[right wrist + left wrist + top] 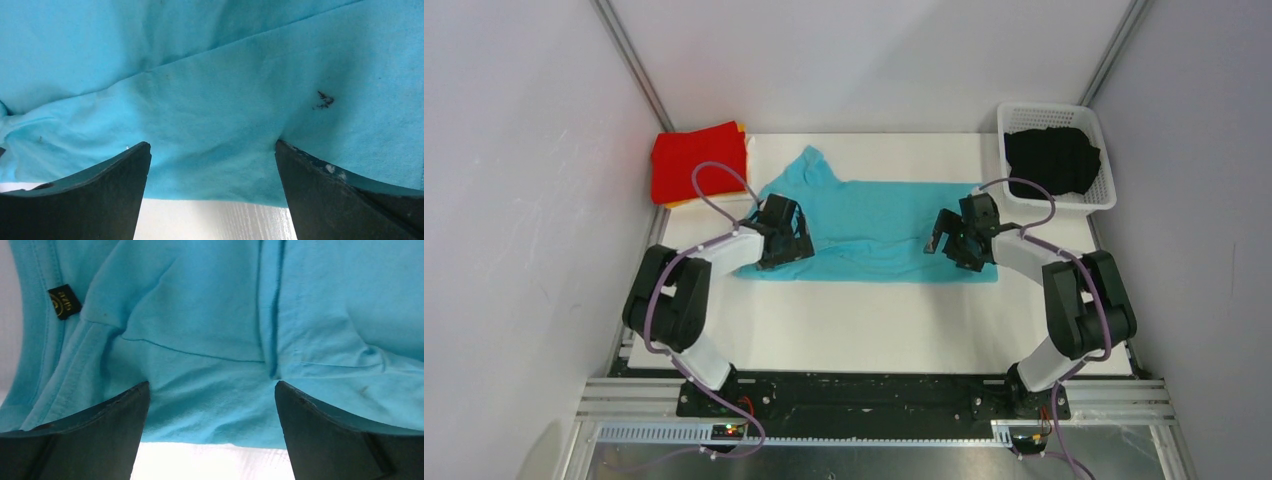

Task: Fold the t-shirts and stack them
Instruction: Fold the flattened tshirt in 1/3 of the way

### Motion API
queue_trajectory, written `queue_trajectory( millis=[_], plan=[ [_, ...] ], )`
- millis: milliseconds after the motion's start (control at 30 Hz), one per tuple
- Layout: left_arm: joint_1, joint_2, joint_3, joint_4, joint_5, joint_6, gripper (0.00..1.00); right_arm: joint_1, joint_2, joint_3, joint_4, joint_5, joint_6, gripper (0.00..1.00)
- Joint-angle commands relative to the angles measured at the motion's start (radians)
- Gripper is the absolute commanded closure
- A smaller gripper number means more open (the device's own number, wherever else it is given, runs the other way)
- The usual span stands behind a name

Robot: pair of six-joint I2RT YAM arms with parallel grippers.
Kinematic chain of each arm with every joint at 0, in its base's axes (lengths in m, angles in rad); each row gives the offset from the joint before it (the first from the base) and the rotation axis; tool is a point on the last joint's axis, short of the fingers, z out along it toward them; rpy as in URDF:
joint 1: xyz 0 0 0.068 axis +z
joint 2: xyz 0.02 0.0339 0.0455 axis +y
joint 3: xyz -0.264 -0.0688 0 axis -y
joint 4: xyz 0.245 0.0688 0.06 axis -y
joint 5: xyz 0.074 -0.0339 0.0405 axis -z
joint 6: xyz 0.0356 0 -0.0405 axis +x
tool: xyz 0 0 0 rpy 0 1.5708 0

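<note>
A turquoise-blue t-shirt (874,225) lies partly folded into a long band across the middle of the white table. My left gripper (786,238) is open, low over the shirt's left end near its front edge (210,410); a black neck label (64,302) shows there. My right gripper (956,240) is open over the shirt's right end, its fingers (100,185) pressing into the cloth near the front hem (215,165). A folded red t-shirt (696,160) lies on an orange one (742,128) at the back left. A black t-shirt (1052,160) lies in the basket.
The white lattice basket (1104,195) stands at the back right corner. The white table cover (874,320) stretches toward the arm bases. Grey walls close in on both sides and behind.
</note>
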Motion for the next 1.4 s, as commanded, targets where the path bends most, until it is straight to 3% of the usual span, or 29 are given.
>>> queue_trajectory(
  millis=[0,200,467,667,800,1067,1300,1367],
  plan=[
    [0.010,-0.036,-0.074,0.068,-0.067,-0.059,0.00,0.007,0.022,-0.047,0.015,-0.017,-0.006,0.01],
    [0.010,-0.172,-0.285,0.075,-0.080,-0.147,0.00,0.045,-0.099,-0.192,-0.020,-0.002,0.042,0.00],
    [0.010,-0.636,-0.618,0.047,-0.021,-0.287,0.00,0.179,-0.366,-0.390,-0.155,0.032,0.132,0.01],
    [0.010,-0.989,-0.658,-0.274,-0.040,-0.358,0.00,0.244,-0.570,-0.439,-0.266,0.054,0.176,0.01],
    [-0.010,-1.171,-0.668,-0.354,-0.010,-0.414,0.00,0.248,-0.664,-0.440,-0.302,0.054,0.165,0.01],
    [-0.161,-1.161,-0.570,-0.507,-0.147,-0.534,0.00,0.234,-0.729,-0.428,-0.321,0.039,0.145,0.01],
    [-0.262,-1.063,-0.377,-0.488,-0.260,-0.478,0.00,0.232,-0.830,-0.398,-0.295,0.071,0.112,0.01],
    [-0.279,-1.020,-0.352,-0.440,-0.238,-0.451,0.00,0.231,-0.856,-0.397,-0.289,0.098,0.105,0.01]
  ],
)
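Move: Both open grippers stand right down at the half-folded blue t-shirt. Its middle lies about 7 cm ahead and 20 cm to the right of the left hand, and 7 cm ahead and 21 cm to the left of the right hand, just below both. The red stack sits some 30 cm ahead and 28 cm left of the left hand; the white basket is roughly 29 cm ahead and 32 cm right of the right hand. Press the open fingertips of both grippers on the folded strip of the t-shirt and drag it straight back towards the base together, about 17 cm, keeping height. Let the left hand drift 4–5 cm left and turn some 20 degrees counter-clockwise on the way; then lift it about 5 cm clear while the right rises only slightly. Keep both grippers open. ##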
